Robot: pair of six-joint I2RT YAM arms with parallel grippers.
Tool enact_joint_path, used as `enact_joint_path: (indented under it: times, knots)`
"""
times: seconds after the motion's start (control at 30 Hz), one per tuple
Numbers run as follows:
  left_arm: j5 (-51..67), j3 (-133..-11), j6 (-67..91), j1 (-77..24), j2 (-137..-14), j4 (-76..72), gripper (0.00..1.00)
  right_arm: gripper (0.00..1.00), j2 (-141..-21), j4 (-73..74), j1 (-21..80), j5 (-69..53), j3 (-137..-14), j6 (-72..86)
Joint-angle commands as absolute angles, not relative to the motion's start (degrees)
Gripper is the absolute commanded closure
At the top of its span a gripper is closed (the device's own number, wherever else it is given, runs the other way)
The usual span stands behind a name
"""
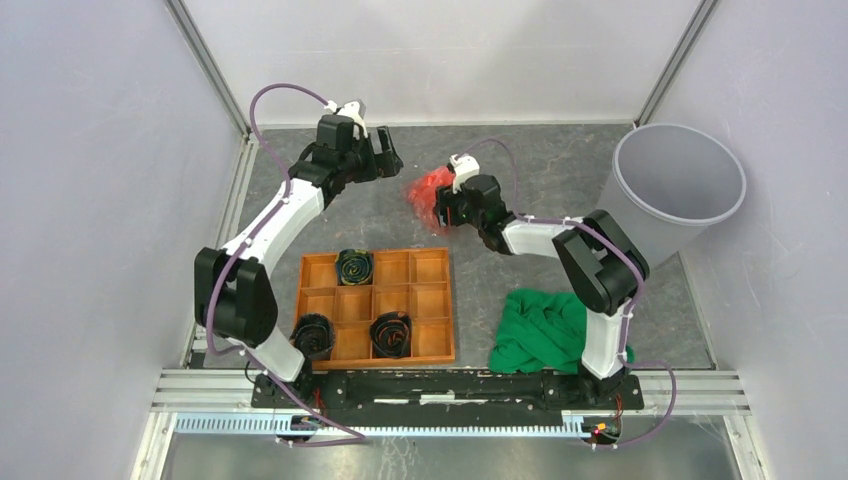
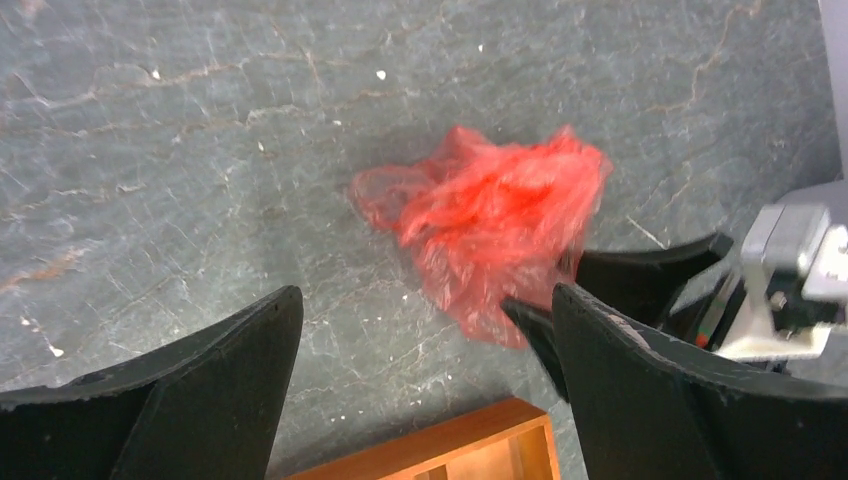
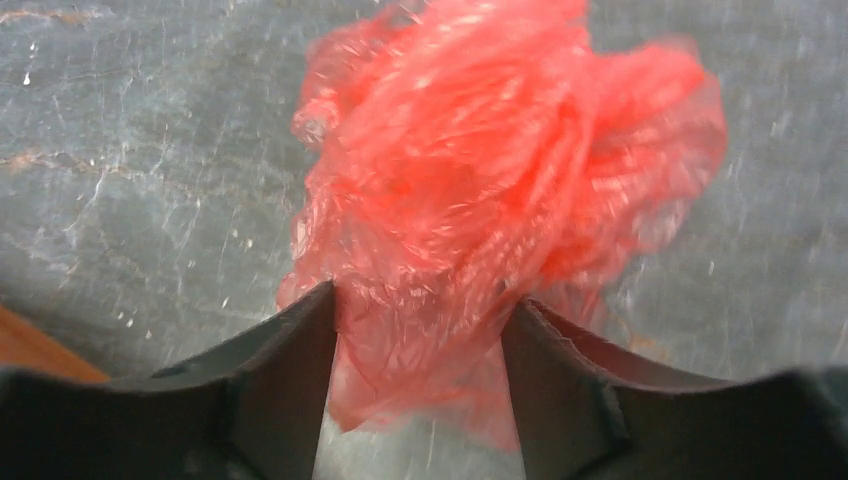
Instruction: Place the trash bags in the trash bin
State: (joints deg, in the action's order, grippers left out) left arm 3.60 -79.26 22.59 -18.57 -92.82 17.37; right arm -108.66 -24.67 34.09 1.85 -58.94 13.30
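The red trash bag (image 1: 428, 187) lies crumpled on the grey table, back centre. My right gripper (image 1: 445, 212) is low at its near right side. In the right wrist view the jaws stand apart around the bag (image 3: 480, 170), the film filling the gap between the fingertips (image 3: 320, 310), and the gripper (image 3: 420, 300) is closing. My left gripper (image 1: 385, 150) is open and empty, hovering left of the bag (image 2: 490, 215); in its view (image 2: 428, 300) the right gripper's fingers (image 2: 530, 320) touch the bag's edge. The light grey trash bin (image 1: 650, 235) stands upright at the back right.
An orange wooden compartment tray (image 1: 378, 255) sits near centre-left with three dark rolled items (image 1: 353, 267) in its cells; its corner shows in the left wrist view (image 2: 440, 440). A green cloth (image 1: 540, 330) lies by the right arm's base. Walls enclose the table.
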Motion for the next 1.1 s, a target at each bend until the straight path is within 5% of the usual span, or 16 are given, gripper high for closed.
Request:
enact_joint_path:
  times: [0.0,0.17,0.23,0.73,1.07]
  knots:
    - [10.34,-78.76,24.87,-17.19,-93.00,13.74,0.00,0.44,-111.26,-28.32,33.34,-2.97,-68.92,9.68]
    - [15.08,-77.15,27.06,-15.58,-91.96,12.69,0.00,0.90,-113.71,-27.78,33.29,-3.49,-73.55,9.60]
    - [15.25,-76.74,26.98,-15.47,-91.14,12.70,0.00,1.00,-114.00,-27.37,33.30,-3.63,-75.16,10.22]
    - [21.19,-73.74,26.89,-14.70,-87.84,8.56,0.00,1.00,-104.09,-38.58,30.84,-27.21,-67.32,11.78]
    - [20.68,-72.33,27.77,-14.68,-87.53,7.32,0.01,1.00,-102.03,-28.55,30.52,-14.19,-65.29,10.97]
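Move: The red bag's middle lies about 3 cm ahead of the right hand, 2 cm to its left and 2 cm lower, with film already between the fingertips. From that hand the orange tray's middle is some 20 cm back and 14 cm left, the green cloth roughly 26 cm back and 17 cm right. From the left hand, the bag is about 2 cm ahead, 8 cm right and 17 cm below. The right hand shuts on the red bag while pushing about 5 cm forward and 4 cm left into it, already rising, then lifts to about 15 cm, drawing back over that reach as its fingertips tip up and swing counter-clockwise some 15 degrees. The left hand waits wide open beside the rising bag, easing back 2 cm and rolling about 10 degrees. ##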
